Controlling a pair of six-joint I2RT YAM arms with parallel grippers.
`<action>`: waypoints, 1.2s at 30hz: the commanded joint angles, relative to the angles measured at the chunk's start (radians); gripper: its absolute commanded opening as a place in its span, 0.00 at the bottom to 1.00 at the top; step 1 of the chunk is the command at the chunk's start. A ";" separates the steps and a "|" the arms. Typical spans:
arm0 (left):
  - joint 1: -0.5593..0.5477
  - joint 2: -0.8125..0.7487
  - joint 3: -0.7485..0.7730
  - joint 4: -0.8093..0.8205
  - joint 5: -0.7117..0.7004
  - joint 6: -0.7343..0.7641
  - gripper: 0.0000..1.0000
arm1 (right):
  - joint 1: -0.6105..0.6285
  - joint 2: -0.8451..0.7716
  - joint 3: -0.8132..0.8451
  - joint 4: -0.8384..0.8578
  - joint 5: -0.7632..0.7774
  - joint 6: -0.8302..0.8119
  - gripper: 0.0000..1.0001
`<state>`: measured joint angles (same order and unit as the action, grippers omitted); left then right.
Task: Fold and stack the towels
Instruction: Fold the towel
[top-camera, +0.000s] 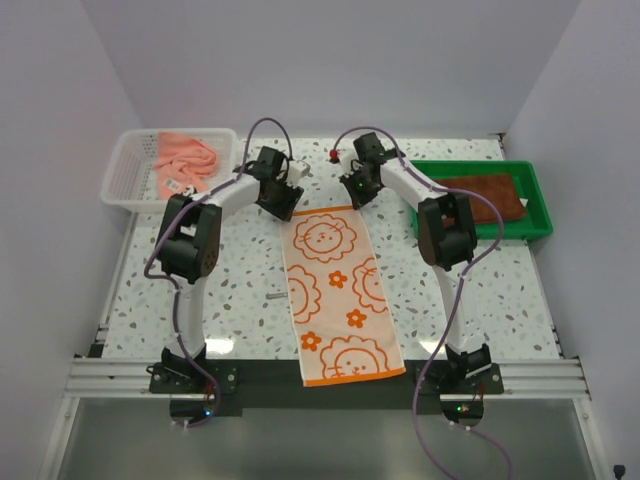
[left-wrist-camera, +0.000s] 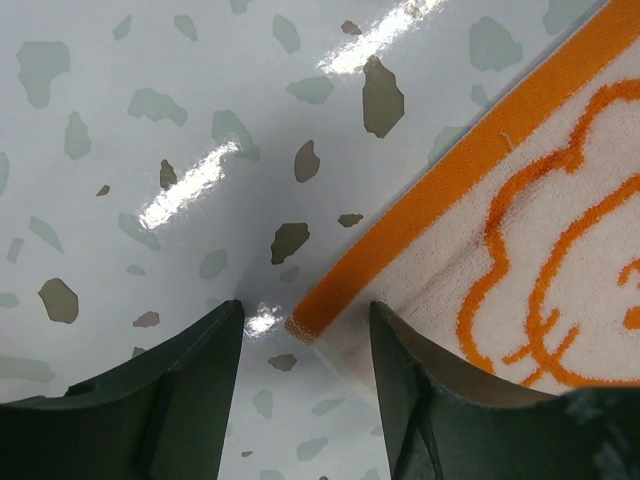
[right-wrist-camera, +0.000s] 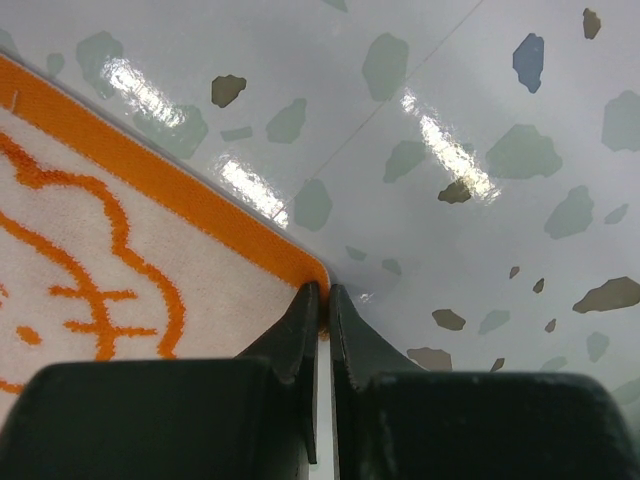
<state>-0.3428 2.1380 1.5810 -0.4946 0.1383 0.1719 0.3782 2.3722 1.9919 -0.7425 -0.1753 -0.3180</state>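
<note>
A white towel with an orange border and orange flower pattern (top-camera: 335, 290) lies spread out flat along the middle of the table. My left gripper (top-camera: 283, 203) is at its far left corner. In the left wrist view the gripper (left-wrist-camera: 305, 320) is open, with the corner of the towel (left-wrist-camera: 520, 230) between its fingers. My right gripper (top-camera: 356, 195) is at the far right corner. The right wrist view shows it (right-wrist-camera: 325, 295) shut, pinching the orange corner edge of the towel (right-wrist-camera: 120, 260).
A white mesh basket (top-camera: 125, 170) at the back left holds a crumpled salmon pink towel (top-camera: 185, 160). A green tray (top-camera: 540, 210) at the back right holds a folded dark brown towel (top-camera: 490, 195).
</note>
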 joint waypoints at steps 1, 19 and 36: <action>0.005 0.026 0.011 -0.015 0.014 0.002 0.56 | -0.002 0.021 -0.056 -0.028 0.022 -0.020 0.00; 0.007 0.017 0.003 -0.013 0.057 0.021 0.00 | -0.002 -0.073 -0.101 0.026 0.043 0.000 0.00; 0.067 0.051 0.369 0.214 -0.220 -0.066 0.00 | -0.028 -0.100 0.205 0.201 0.254 0.089 0.00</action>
<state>-0.2970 2.2108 1.9297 -0.3618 -0.0002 0.1150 0.3653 2.3272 2.1574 -0.5793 -0.0071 -0.2298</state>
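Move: The towel's far left corner lies right between the left hand's open fingertips, within about 1 cm. The far right corner is already shut in the right hand, some 18 cm to the left hand's right and 3 cm farther out. Bare table runs roughly 21 cm ahead of the right hand to its far edge. The white bin is about 30 cm left and 12 cm ahead of the left hand; the green tray's middle is 31 cm right and 2 cm ahead of the right hand. The left fingers close on the far left corner and pinch it at table level while the right hand waits, still gripping its own corner. Then both speed up together forward and up, carrying the orange hem towards the table's far edge: left about 12 cm out and 11 up, right about 8 out and 10 up, the fingers tilting outward some 20 degrees. ##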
